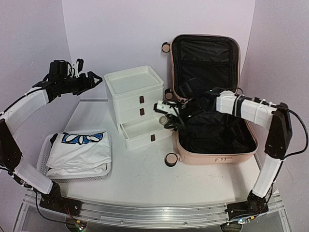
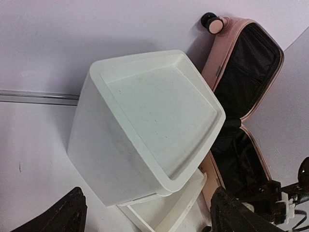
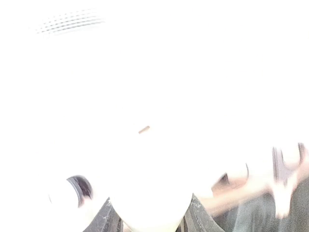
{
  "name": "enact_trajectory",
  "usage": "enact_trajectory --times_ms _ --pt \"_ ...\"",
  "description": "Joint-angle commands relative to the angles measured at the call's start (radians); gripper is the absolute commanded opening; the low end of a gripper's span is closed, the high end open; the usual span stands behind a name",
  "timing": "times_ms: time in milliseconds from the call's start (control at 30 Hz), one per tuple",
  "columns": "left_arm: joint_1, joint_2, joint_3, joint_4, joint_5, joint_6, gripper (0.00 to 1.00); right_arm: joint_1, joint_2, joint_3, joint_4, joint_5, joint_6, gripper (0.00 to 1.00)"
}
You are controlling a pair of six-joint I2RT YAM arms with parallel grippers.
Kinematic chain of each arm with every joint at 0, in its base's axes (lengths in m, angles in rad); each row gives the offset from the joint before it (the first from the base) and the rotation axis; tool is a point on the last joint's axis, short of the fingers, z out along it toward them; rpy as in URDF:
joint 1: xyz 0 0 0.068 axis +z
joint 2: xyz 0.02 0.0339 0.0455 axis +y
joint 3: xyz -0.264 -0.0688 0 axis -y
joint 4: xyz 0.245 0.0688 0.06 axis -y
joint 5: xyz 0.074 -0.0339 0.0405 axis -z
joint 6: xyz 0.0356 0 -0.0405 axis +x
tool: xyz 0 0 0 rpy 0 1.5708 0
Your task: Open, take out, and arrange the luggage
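The pale pink luggage (image 1: 215, 157) lies open at the right, its lid (image 1: 205, 58) upright against the wall and black lining showing inside; the left wrist view also shows the luggage (image 2: 223, 53). My right gripper (image 1: 167, 116) reaches over the luggage's left edge and is shut on a clear, gold-capped bottle. In the right wrist view that bottle is overexposed and fills the space between my fingers (image 3: 107, 220). My left gripper (image 1: 92, 79) hangs open and raised at the far left. In its own view, that left gripper (image 2: 149, 215) looks down on the drawer unit.
A white plastic drawer unit (image 1: 134, 89) stands mid-table, its bottom drawer (image 1: 145, 134) pulled out toward the front of the table. A white mesh basket (image 1: 45, 157) at the front left holds a folded white shirt (image 1: 79, 150). A caster wheel (image 1: 170, 160) sticks out at the luggage's near-left corner.
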Motion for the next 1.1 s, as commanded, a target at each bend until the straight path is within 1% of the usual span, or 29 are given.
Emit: enact_trajectory --times_ms 0,67,133,200,300,467,500,533,567,633,667,700,767,800,833,867,1000,1067 --pt "-0.013 0.034 0.046 0.064 0.091 -0.027 0.88 0.067 0.132 0.184 0.068 0.123 -0.178 0.08" --pt "-0.013 0.033 0.041 0.063 0.104 -0.024 0.88 0.110 0.207 0.244 0.063 0.226 -0.278 0.08" --pt "-0.013 0.025 0.022 0.059 0.099 -0.008 0.88 0.135 0.275 0.309 0.063 0.279 -0.361 0.08" --pt "-0.014 0.014 0.000 0.059 0.096 -0.001 0.88 0.143 0.336 0.378 0.061 0.282 -0.384 0.10" --pt "-0.020 0.000 -0.030 0.056 0.089 0.039 0.88 0.143 0.423 0.473 0.054 0.280 -0.410 0.17" --pt "-0.030 -0.021 -0.071 0.044 0.047 0.120 0.88 0.144 0.563 0.623 0.027 0.307 -0.442 0.24" --pt "-0.032 -0.025 -0.076 0.042 0.036 0.136 0.88 0.143 0.578 0.635 0.018 0.307 -0.443 0.28" --pt "-0.034 -0.028 -0.077 0.038 0.033 0.142 0.88 0.143 0.589 0.644 0.009 0.307 -0.443 0.34" --pt "-0.034 -0.031 -0.075 0.031 0.033 0.147 0.88 0.143 0.598 0.649 0.002 0.307 -0.437 0.42" --pt "-0.035 -0.044 -0.076 0.027 0.030 0.158 0.88 0.143 0.606 0.659 -0.020 0.296 -0.401 0.61" --pt "-0.035 -0.049 -0.082 0.026 0.025 0.161 0.88 0.143 0.604 0.663 -0.028 0.289 -0.357 0.67" --pt "-0.035 -0.052 -0.087 0.026 0.021 0.165 0.88 0.143 0.598 0.669 -0.040 0.277 -0.327 0.70" --pt "-0.035 -0.052 -0.092 0.027 0.014 0.170 0.88 0.144 0.577 0.676 -0.053 0.243 -0.184 0.75" --pt "-0.035 -0.050 -0.093 0.026 0.012 0.172 0.88 0.143 0.564 0.678 -0.058 0.233 -0.122 0.79" --pt "-0.035 -0.047 -0.093 0.025 0.012 0.172 0.88 0.144 0.549 0.679 -0.062 0.235 -0.056 0.91" --pt "-0.035 -0.045 -0.093 0.025 0.013 0.171 0.88 0.147 0.532 0.677 -0.062 0.246 0.016 0.97" --pt "-0.035 -0.035 -0.098 0.026 0.020 0.160 0.88 0.150 0.427 0.609 -0.059 0.266 0.352 0.98" --pt "-0.035 -0.035 -0.102 0.025 0.025 0.153 0.88 0.153 0.373 0.538 -0.061 0.286 0.536 0.98"
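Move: The right hand holds the bottle; the cabinet's open bottom drawer, where it is bound, lies about 8 cm ahead, 11 cm to its left and 11 cm below. The cabinet body is around 22 cm ahead and 18 cm left, the suitcase's lower half some 29 cm right and 4 cm ahead, its near wheel about 8 cm back and 2 cm right. From the left hand the drawer is roughly 29 cm right, 4 cm back and 25 cm below. Letting go of the held bottle inside the open bottom drawer, the right hand first swings left, then forward and down to it, about 11 cm left, 8 cm forward and 9 cm down, wrist turning some 30 degrees. There its fingers open wide, and it starts to lift off as the wrist turns mostly back. The empty left hand sinks slightly beside the cabinet. ##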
